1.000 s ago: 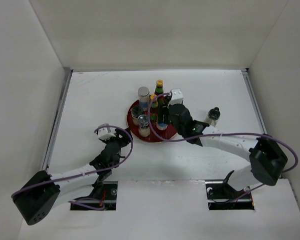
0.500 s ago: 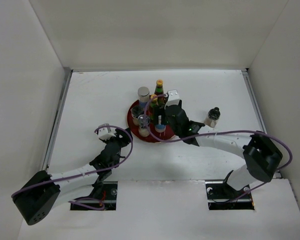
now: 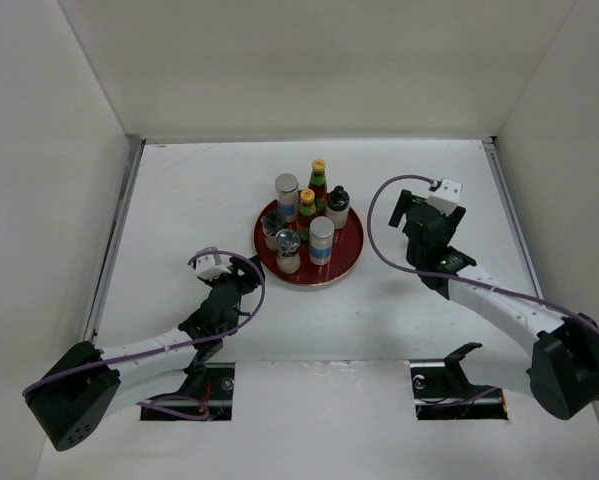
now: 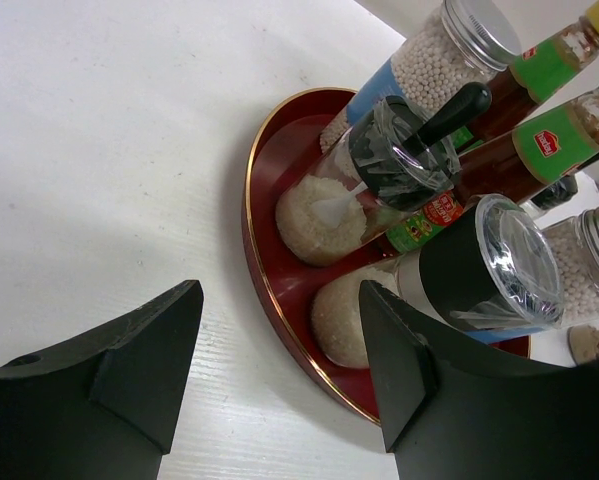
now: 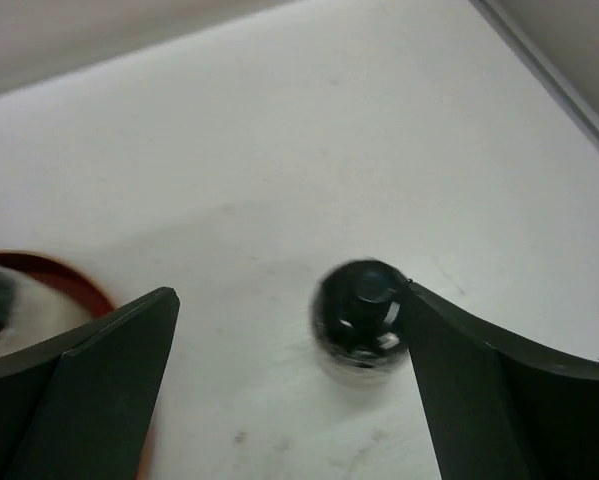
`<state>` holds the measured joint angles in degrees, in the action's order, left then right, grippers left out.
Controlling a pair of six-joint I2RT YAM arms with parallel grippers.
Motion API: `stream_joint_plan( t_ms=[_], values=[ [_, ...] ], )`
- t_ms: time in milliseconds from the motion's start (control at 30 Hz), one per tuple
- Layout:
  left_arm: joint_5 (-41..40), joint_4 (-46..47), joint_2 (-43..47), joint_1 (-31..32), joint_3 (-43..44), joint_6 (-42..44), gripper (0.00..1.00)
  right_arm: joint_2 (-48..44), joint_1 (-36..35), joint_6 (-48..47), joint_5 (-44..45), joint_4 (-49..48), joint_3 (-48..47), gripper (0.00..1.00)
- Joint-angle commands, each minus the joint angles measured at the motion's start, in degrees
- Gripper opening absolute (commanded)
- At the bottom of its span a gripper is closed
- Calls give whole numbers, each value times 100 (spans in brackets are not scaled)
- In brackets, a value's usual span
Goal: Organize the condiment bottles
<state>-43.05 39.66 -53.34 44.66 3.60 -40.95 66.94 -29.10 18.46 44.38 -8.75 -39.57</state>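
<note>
Several condiment bottles stand on the round red plate (image 3: 351,255): two sauce bottles (image 3: 318,181) with orange caps, two silver-lidded shakers (image 3: 321,237), a black-capped bottle (image 3: 338,205) and clear-lidded shakers (image 3: 287,247). My left gripper (image 3: 241,281) is open and empty just off the plate's near-left rim (image 4: 254,230), facing a clear-lidded shaker (image 4: 509,262). My right gripper (image 3: 420,222) is open, right of the plate. In the right wrist view a black-capped shaker (image 5: 364,310) stands on the table between the open fingers, close to the right finger (image 5: 479,390). The top view hides it under the gripper.
White walls close in the table on three sides, with a metal rail (image 3: 114,235) along the left edge and another (image 3: 509,215) along the right. A purple cable (image 3: 379,215) loops beside the right wrist. The plate's edge (image 5: 74,275) shows left of the right gripper.
My right gripper opened, left a silver-lidded shaker on the plate, and swung right to above the black-capped shaker on the table. The left arm stayed still.
</note>
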Motion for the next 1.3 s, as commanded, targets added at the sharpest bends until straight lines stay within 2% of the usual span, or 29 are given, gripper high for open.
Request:
stream_joint_plan(
  t_ms=[0,200,333,467,600,800,1000,1267],
  values=[
    [24,253,60,-15,71,-71,63,170,295,175,502,435,81,100],
    [24,253,25,-24,80,-71,63,811,848,483,-156,322,29,99],
    [24,253,-62,-24,106,-80,63,1040,1069,553,-579,6,-77,94],
    [24,253,78,-24,62,-71,63,1295,1148,606,-773,5,-218,79],
    [24,253,-10,-24,89,-80,63,971,1087,581,-650,-170,-139,61],
    [24,253,-45,-32,97,-80,63,443,25,36,-465,-645,-287,55],
    [24,253,-106,-41,124,-54,63,829,-898,79,-851,-917,-788,56],
    [24,253,69,-68,71,-36,66,1848,-1119,237,-1221,-1207,-1290,57]
  ],
)
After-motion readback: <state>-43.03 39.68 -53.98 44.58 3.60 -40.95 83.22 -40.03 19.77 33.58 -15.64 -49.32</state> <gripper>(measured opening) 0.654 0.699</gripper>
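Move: The last black-lidded bottle off the tray stands about 2 cm ahead of the right hand, 5 cm to its right and 13 cm below. The round tray's middle lies some 24 cm left and 4 cm ahead of that hand; on it, the pearl jar is 23 cm left and 1 cm back, and the tray's black-capped bottle 19 cm left and 7 cm ahead. From the left hand, the bottle to fetch is about 10 cm ahead, 43 cm right and 5 cm lower. Right hand sinks 9 cm rightward, pinches the black-lidded bottle and carries it 19 cm left over the tray. ##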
